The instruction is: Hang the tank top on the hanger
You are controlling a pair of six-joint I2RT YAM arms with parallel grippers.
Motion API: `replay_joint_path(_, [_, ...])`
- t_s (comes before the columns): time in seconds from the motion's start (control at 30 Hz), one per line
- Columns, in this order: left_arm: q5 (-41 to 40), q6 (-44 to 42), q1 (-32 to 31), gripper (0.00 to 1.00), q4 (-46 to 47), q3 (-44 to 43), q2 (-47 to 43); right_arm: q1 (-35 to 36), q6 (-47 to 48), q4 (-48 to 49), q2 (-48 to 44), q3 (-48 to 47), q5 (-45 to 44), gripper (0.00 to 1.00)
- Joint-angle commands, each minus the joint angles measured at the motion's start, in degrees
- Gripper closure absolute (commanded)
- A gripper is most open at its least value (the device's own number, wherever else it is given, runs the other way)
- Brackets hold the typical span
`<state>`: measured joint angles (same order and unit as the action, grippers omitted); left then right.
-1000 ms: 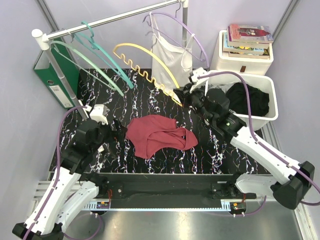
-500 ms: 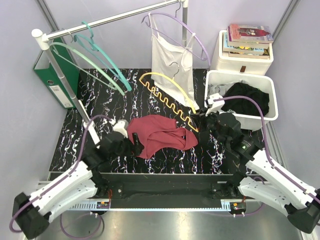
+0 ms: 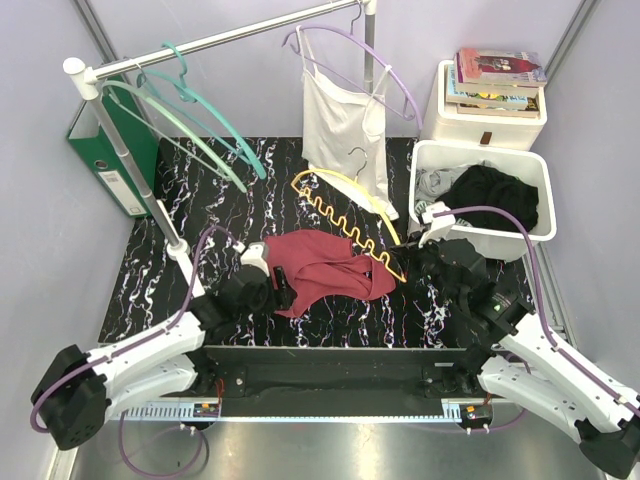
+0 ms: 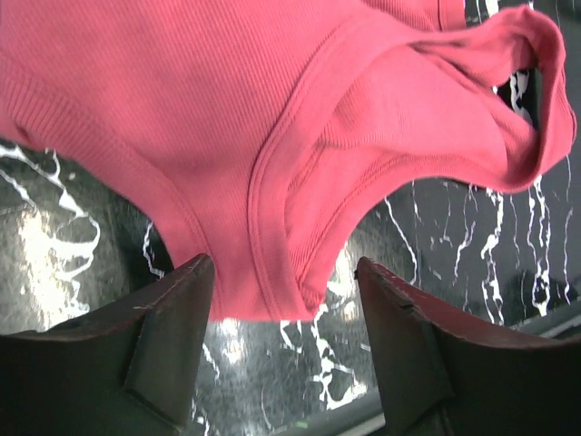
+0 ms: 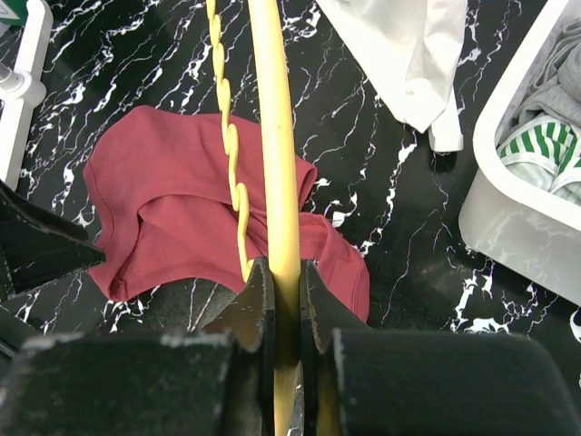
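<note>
The maroon tank top (image 3: 325, 268) lies crumpled on the black marbled table (image 3: 200, 215). My left gripper (image 3: 279, 279) is at its left edge. In the left wrist view that gripper (image 4: 283, 269) is open, with the tank top (image 4: 227, 136) strap hem just reaching between the fingertips. My right gripper (image 3: 410, 258) is shut on one end of the yellow hanger (image 3: 345, 205). The hanger slants up and left over the top's right side, with its metal hook (image 3: 356, 158) at the middle of its arch. In the right wrist view the gripper (image 5: 280, 269) clamps the hanger's arched bar (image 5: 272, 136) above the tank top (image 5: 172, 200).
A white camisole (image 3: 340, 120) hangs on a lilac hanger (image 3: 385, 75) from the rail (image 3: 230, 40), beside teal hangers (image 3: 200, 110). A white bin (image 3: 545, 205) holding a black garment (image 3: 495, 195) stands at the right, with books (image 3: 500, 72) behind it. A green binder (image 3: 110, 150) stands at the left.
My left gripper has moved right to the tank top's edge and its jaws have narrowed. The right arm has brought the hanger down and forward from the back to over the top's right side.
</note>
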<state>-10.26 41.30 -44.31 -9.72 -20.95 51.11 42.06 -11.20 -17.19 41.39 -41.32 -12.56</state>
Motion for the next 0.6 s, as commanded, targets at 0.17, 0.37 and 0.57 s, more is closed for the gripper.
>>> replay_joint_path(0.17, [-2.9, -1.0, -0.3, 0.41, 7.8, -1.9, 7.8, 0.4, -2.2, 2.1, -2.7, 0.8, -0.7, 1.0])
replay_joint_path(0.37, [-1.1, -2.5, -0.3, 0.52, 9.1, -3.0, 12.2, 0.4, -2.5, 1.5, -3.4, 1.4, -1.2, 1.0])
replay_joint_path(0.57, [0.7, -2.5, -0.3, 0.53, 11.5, -3.0, 15.3, 0.4, -2.8, 1.5, -3.2, 1.7, -1.1, 1.0])
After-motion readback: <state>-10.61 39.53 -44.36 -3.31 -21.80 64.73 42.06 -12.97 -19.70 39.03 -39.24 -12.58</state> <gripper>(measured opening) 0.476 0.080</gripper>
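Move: The red tank top's near-left corner, which the left gripper goes for, lies just under its fingertips, about 4 cm below and 1 cm ahead; the garment's middle is some 7 cm ahead and 8 cm right, with the white rack foot about 10 cm ahead and 23 cm left. From the right hand, holding the yellow hanger's end, the tank top's middle is some 18 cm left, 3 cm ahead and 22 cm down; the hanger's middle is about 11 cm left and 6 cm ahead, the laundry basket 17 cm right and 20 cm ahead. The tank top's near-left corner gets the left fingertips lowered onto it: the hand sinks nearly 4 cm, easing as it gets down, tilts slightly, and its fingers close from about two-thirds to half open, straddling the edge without pinching it yet. The right hand keeps its grip on the hanger and settles about 2 cm, mostly down. ##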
